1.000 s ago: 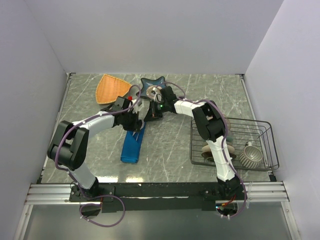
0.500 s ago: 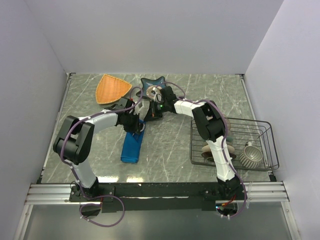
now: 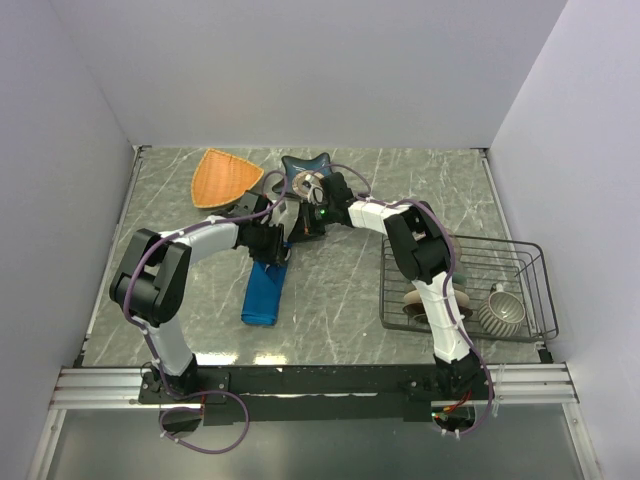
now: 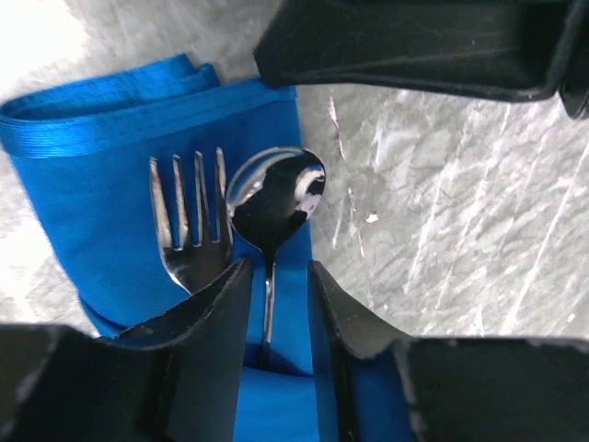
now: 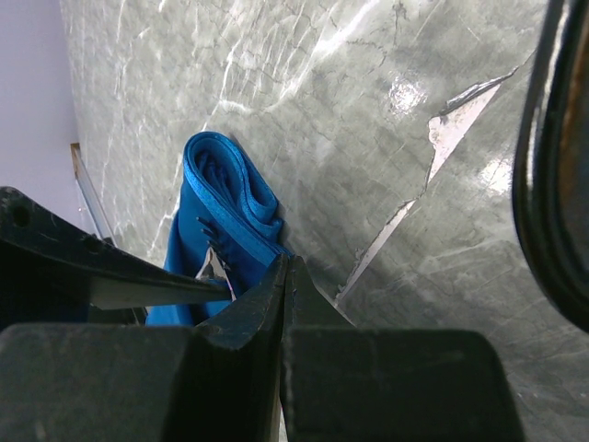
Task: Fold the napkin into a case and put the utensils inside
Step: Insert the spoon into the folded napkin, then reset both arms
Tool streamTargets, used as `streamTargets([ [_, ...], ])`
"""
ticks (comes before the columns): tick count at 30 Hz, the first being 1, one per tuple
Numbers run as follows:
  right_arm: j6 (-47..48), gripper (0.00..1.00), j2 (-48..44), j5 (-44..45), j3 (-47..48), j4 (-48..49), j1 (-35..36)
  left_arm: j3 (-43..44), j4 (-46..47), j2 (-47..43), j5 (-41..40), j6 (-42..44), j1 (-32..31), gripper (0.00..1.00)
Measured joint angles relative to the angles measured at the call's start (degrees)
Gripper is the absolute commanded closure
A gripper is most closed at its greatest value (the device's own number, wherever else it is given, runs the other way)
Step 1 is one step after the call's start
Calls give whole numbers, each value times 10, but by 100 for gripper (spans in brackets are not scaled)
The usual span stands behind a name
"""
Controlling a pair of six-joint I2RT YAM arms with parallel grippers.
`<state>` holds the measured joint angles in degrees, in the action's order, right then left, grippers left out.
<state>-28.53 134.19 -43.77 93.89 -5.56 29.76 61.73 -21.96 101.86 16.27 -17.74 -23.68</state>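
Note:
The napkin lies folded as a narrow blue case [image 3: 262, 292] on the marble table [image 3: 340, 280]. In the left wrist view the fork [image 4: 189, 235] and spoon [image 4: 274, 193] lie side by side on the case [image 4: 101, 198], their handles running down into a fold of the cloth. My left gripper [image 4: 276, 276] is open, its jaws on either side of the thin spoon handle with blue cloth showing on both sides. My right gripper [image 5: 287, 267] is shut, its tips right beside the case's far end [image 5: 225, 184]. I see nothing between its jaws.
An orange triangular dish [image 3: 225, 177] and a dark star-shaped dish [image 3: 305, 170] sit at the back. A wire rack [image 3: 530, 262] with a metal cup [image 3: 502, 312] stands at the right. Both grippers crowd the case's far end [image 3: 275, 262]. Walls close in the table on three sides.
My left arm has swung its wrist to the right and settled lower over the case's far end. The right arm and the case have stayed put.

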Motion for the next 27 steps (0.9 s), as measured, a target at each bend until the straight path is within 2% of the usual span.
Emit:
streamTargets([
  [4, 3, 100, 0, 0, 2, -1, 0, 3, 2, -4, -15, 0, 0, 63],
  [7, 7, 100, 0, 3, 7, -2, 0, 3, 4, -20, -23, 0, 0, 54],
  [10, 10, 88, 0, 2, 10, -5, 0, 3, 16, -47, -26, 0, 0, 47],
  [11, 11, 77, 0, 2, 12, -7, 0, 3, 23, -62, -26, -1, 0, 45],
  [14, 13, 59, 0, 3, 18, -11, 0, 3, 42, -100, -27, -1, 0, 36],
  [18, 21, 43, 0, 9, 30, -19, 0, 3, 70, -148, -29, 1, 0, 24],
  [21, 28, 28, -1, 11, 44, -30, -2, 7, 82, -172, -35, 5, 3, 4],
  [22, 30, 24, -1, 11, 49, -33, -2, 10, 84, -177, -37, 7, 5, 1],
  [23, 33, 15, -2, 11, 56, -36, -4, 19, 83, -181, -37, 6, 9, 1],
  [25, 37, 4, -6, 11, 65, -45, -8, 37, 81, -185, -36, 12, 20, 1],
  [27, 45, 0, -20, 11, 71, -58, -16, 69, 66, -186, -34, 20, 38, 1],
])
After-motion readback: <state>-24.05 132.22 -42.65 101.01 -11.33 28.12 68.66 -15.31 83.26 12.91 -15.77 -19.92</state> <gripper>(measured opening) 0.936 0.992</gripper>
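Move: The spoon lies with its bowl showing and its handle tucked into the folded napkin; its middle is about 2 cm back from the left hand, just below and slightly left, with the part-open fingers astride its neck. The fork lies alongside, 2 cm farther left, and the napkin's middle some 4 cm back and 4 cm left. From the shut right hand at the napkin's far right corner, the spoon's middle is about 9 cm back and 2 cm left; the star bowl is about 15 cm ahead and 4 cm right. Raise the left gripper off the spoon's neck, slowly at first and then fast, about 19 cm up and some 7 cm forward, spreading its fingers wide and tilting them about 30 degrees forward and up. Meanwhile bring the right gripper free of the napkin's far right corner, up about 5 cm and a little forward, opening its shut fingers nearly fully. ##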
